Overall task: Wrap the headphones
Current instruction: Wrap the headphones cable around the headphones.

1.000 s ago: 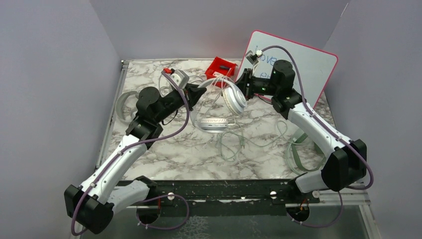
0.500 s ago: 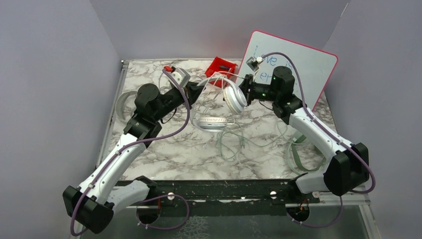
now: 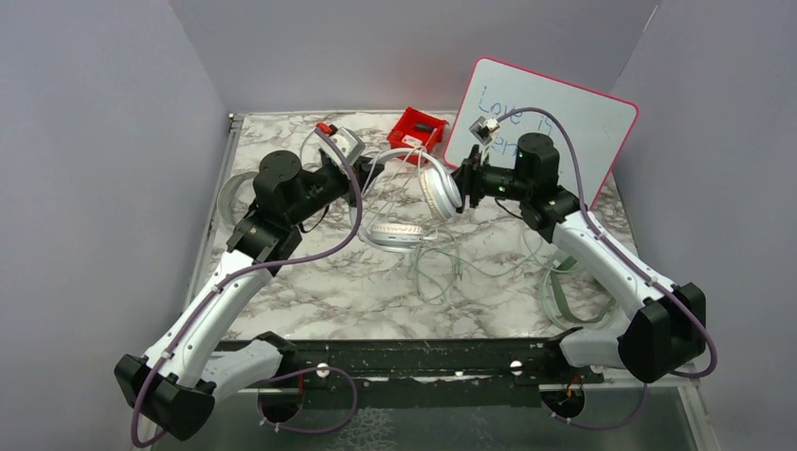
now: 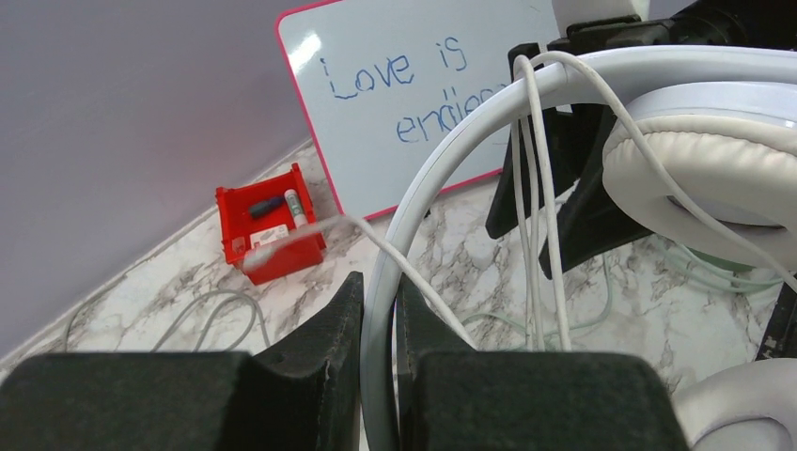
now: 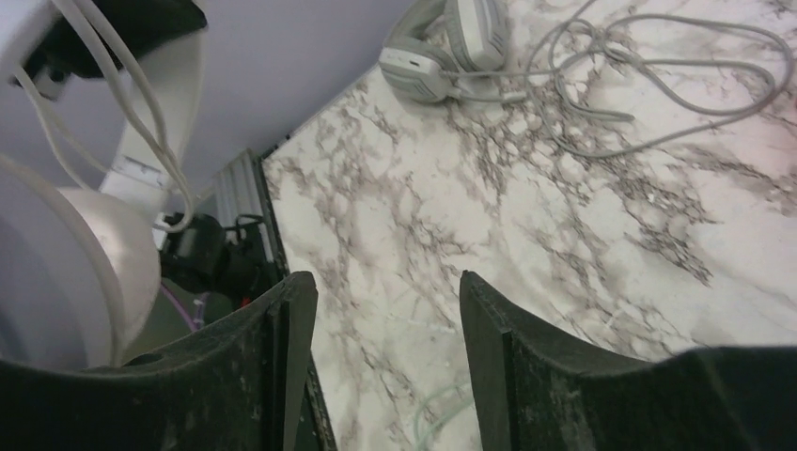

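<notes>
The white headphones (image 3: 438, 193) hang above the table. My left gripper (image 3: 361, 175) is shut on their headband (image 4: 378, 319), which runs up between the two fingers in the left wrist view. Their white cable (image 4: 536, 160) is looped over the band near the upper cup (image 4: 714, 174). The lower cup (image 3: 395, 235) hangs above the marble. Just right of the upper cup, my right gripper (image 3: 467, 184) stands open. In its wrist view the right gripper (image 5: 385, 315) has only marble between its fingers, with the white cup (image 5: 80, 272) to the left.
A whiteboard (image 3: 554, 117) leans at the back right, with a red bin (image 3: 414, 127) beside it. A grey-green pair (image 3: 231, 199) lies at the left edge, and a mint pair (image 3: 564, 291) at the right. Loose mint cable (image 3: 442, 272) sprawls mid-table.
My right gripper has opened and dropped slightly beside the upper cup. The left arm has drawn the headphones slightly left.
</notes>
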### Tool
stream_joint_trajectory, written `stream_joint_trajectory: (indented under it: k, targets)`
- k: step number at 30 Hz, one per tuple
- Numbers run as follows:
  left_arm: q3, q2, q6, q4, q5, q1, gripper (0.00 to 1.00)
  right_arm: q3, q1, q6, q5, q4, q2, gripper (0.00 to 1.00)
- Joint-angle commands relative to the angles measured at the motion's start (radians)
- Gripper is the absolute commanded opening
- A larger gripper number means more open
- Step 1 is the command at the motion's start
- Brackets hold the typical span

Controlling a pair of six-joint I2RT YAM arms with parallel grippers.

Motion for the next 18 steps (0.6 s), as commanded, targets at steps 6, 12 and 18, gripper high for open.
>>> stream_joint_trajectory:
  k: [6,12,18]
  targets:
    - [0.119,0.017,0.059,-0.126,0.041,0.006,0.0,-0.096,-0.104,-0.145,0.077,-0.116,-0.133,0.73]
    - [0.128,0.021,0.055,-0.215,0.157,0.006,0.0,-0.1,-0.157,-0.15,-0.194,0.255,-0.006,0.78]
    - [0.156,0.026,0.038,-0.267,0.261,0.006,0.0,-0.034,-0.138,-0.2,-0.402,0.509,0.132,0.87]
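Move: My left hand pinches the headband. The cable turns over that band lie about 8 cm to its right and 3 cm ahead, nearly level. From my empty, half-open right hand they are some 3 cm ahead, 3 cm left and 5 cm up. The near-right earcup is about 4 cm back, 1 cm right and 4 cm above my right hand; the other earcup is roughly 10 cm back and 6 cm left of it. I pull my right hand out rightward from behind the headphones, about 5 cm and sinking slightly, then swing it forward some 3 cm and partway back left, opening the fingers wide and rolling its forward side up. Late on, my left hand, still gripping the headband, eases down and back about 2.5 cm each way, nosing down and turning slightly clockwise. ##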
